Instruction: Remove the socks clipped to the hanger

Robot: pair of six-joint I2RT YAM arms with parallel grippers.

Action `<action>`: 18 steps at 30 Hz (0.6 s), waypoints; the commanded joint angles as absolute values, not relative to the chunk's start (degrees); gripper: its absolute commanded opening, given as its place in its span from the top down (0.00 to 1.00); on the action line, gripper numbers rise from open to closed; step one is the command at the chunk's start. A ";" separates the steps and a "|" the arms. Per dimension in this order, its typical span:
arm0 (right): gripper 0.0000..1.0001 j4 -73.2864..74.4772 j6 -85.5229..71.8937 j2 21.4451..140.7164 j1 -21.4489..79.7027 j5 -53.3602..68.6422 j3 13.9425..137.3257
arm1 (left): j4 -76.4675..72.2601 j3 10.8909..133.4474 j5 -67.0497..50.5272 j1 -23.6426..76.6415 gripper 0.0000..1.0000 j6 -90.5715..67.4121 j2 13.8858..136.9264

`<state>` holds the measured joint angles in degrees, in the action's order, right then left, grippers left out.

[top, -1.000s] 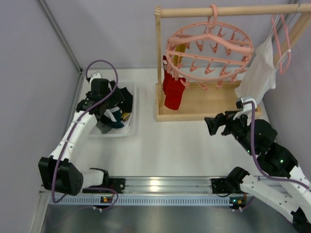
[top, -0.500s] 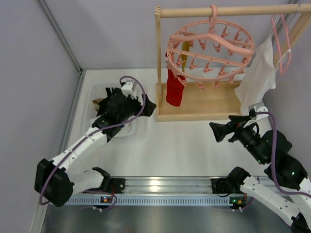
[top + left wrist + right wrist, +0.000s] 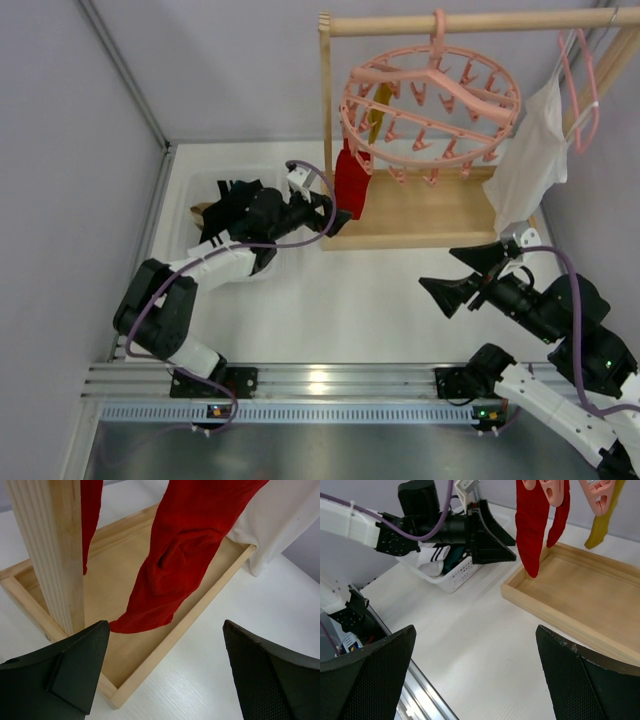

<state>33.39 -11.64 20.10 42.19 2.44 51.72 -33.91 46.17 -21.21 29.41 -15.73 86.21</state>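
The round pink hanger [image 3: 430,100] hangs by its hook from the wooden bar. Two red socks [image 3: 350,185] are clipped at its left edge, and a mustard yellow sock [image 3: 378,110] hangs behind them. My left gripper [image 3: 335,212] is open just left of the red socks' lower ends, not touching them. In the left wrist view the nearer red sock [image 3: 185,555] dangles over the wooden tray, ahead of the open gripper [image 3: 165,630]. My right gripper [image 3: 440,270] is open above the table, right of the socks. Its wrist view shows the red socks [image 3: 530,525], the yellow sock [image 3: 602,515] and nothing in the gripper [image 3: 476,630].
A white basket [image 3: 200,180] holding loose socks [image 3: 437,560] stands at the left, under my left arm. The wooden rack's post [image 3: 326,120] and base tray [image 3: 420,215] sit under the hanger. A white garment [image 3: 530,150] hangs at the right.
My left arm has swung right from over the basket to the red socks. My right gripper has drawn back toward the near side. The hanger has swayed slightly.
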 commanded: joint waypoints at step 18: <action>0.01 28.74 -9.84 22.41 41.57 8.88 50.98 | -43.42 60.99 -26.72 29.27 0.02 -12.92 100.45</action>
<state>32.40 -10.87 21.41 42.19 7.68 51.64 -38.85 58.13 -26.09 29.41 -14.33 99.66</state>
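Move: The wide red sock hangs about 7 cm ahead of the empty left hand and 4 cm to its right, its middle some 3 cm higher. The narrower red sock is roughly 13 ahead, 3 right and 6 up; the yellow sock 17 ahead, 9 right and 8 up. The rack's near post rises about 9 cm ahead and 1 left, crossing hand level. From the right hand, the wide red sock is some 28 cm ahead, 17 left and 10 lower. The wide red sock, still clipped, is approached by the left hand: about 4 cm forward and nearly as much to its right, easing off towards the end. The fingers stay wide open, roughly level and pointing forward-right, while the wrist turns some 5 degrees clockwise. Their tips come close to the sock's lower part; contact can't be made out. ##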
